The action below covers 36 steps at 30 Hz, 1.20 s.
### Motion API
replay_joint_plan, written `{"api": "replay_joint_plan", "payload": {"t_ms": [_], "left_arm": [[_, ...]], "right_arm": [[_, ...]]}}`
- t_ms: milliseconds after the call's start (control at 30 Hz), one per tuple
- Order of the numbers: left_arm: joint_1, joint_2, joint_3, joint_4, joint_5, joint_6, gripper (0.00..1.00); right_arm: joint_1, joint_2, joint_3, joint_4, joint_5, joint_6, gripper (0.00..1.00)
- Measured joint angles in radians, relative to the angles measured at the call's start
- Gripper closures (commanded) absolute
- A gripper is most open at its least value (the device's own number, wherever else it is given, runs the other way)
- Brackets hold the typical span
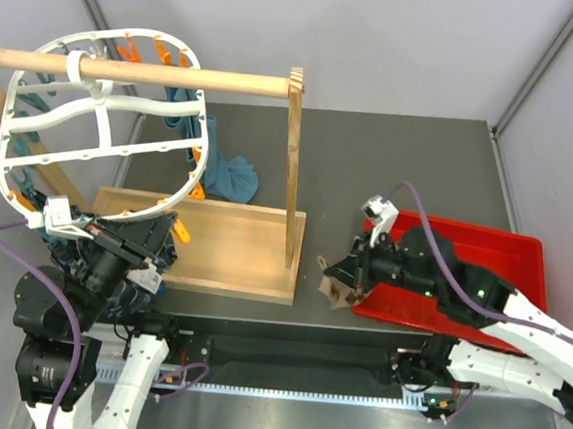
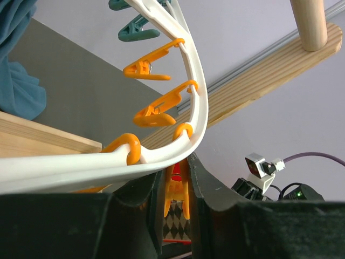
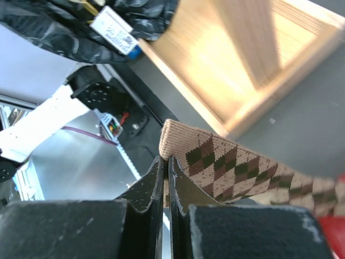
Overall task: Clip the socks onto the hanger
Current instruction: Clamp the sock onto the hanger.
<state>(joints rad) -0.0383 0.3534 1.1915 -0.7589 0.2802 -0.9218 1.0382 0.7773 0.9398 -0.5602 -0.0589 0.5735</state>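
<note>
The white oval hanger (image 1: 102, 123) hangs from the wooden rod, with orange and teal pegs along its rim (image 2: 197, 91). At its lower edge my left gripper (image 1: 169, 236) (image 2: 175, 170) is shut on an orange peg (image 2: 177, 189), a finger pressing on each side. A brown argyle sock (image 3: 237, 167) (image 1: 335, 291) hangs just left of the red tray, and my right gripper (image 1: 349, 278) (image 3: 166, 160) is shut on it near the cuff. In the left wrist view, a diamond-check patch (image 2: 177, 224) shows beyond the peg.
A wooden stand carries the hanger: rod (image 1: 158, 73), post (image 1: 292, 165) and flat base (image 1: 234, 245). Blue cloth (image 1: 235, 175) lies behind the base. A red tray (image 1: 509, 256) sits at the right under the right arm. Grey walls close in the table.
</note>
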Motion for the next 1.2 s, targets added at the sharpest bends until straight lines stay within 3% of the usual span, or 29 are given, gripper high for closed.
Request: {"api": "replay_joint_plan", "payload": {"t_ms": [400, 600, 867, 1200], "left_arm": [[0.000, 0.000, 0.000, 0.002, 0.001, 0.000, 1.00], [0.000, -0.014, 0.000, 0.020, 0.008, 0.013, 1.00], [0.000, -0.038, -0.003, 0.051, 0.016, 0.058, 1.00], [0.000, -0.038, -0.026, 0.060, 0.013, 0.118, 1.00]], "right_arm": [[0.270, 0.364, 0.266, 0.241, 0.208, 0.095, 1.00], [0.296, 0.511, 0.405, 0.288, 0.316, 0.201, 1.00], [0.299, 0.725, 0.634, 0.214, 0.399, 0.360, 1.00], [0.321, 0.758, 0.666, 0.200, 0.401, 0.425, 1.00]]}}
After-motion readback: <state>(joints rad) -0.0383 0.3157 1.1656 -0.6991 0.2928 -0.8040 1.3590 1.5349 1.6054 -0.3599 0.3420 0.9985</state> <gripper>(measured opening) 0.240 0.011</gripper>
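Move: The orange clip meant for the sock is already pinched by the left fingers, about 1 cm ahead, 2 cm right and 2 cm below the left hand. From the right hand, which holds the sock by its cuff, it lies some 26 cm left, 1 cm ahead and 12 cm up. The next orange clip on the rim sits about 8 cm beyond it at similar height; the rack's wooden post stands roughly 9 cm left, 13 cm ahead. The right hand swings the pinched sock some 21 cm left and 9 cm up towards the left-held orange clip. ##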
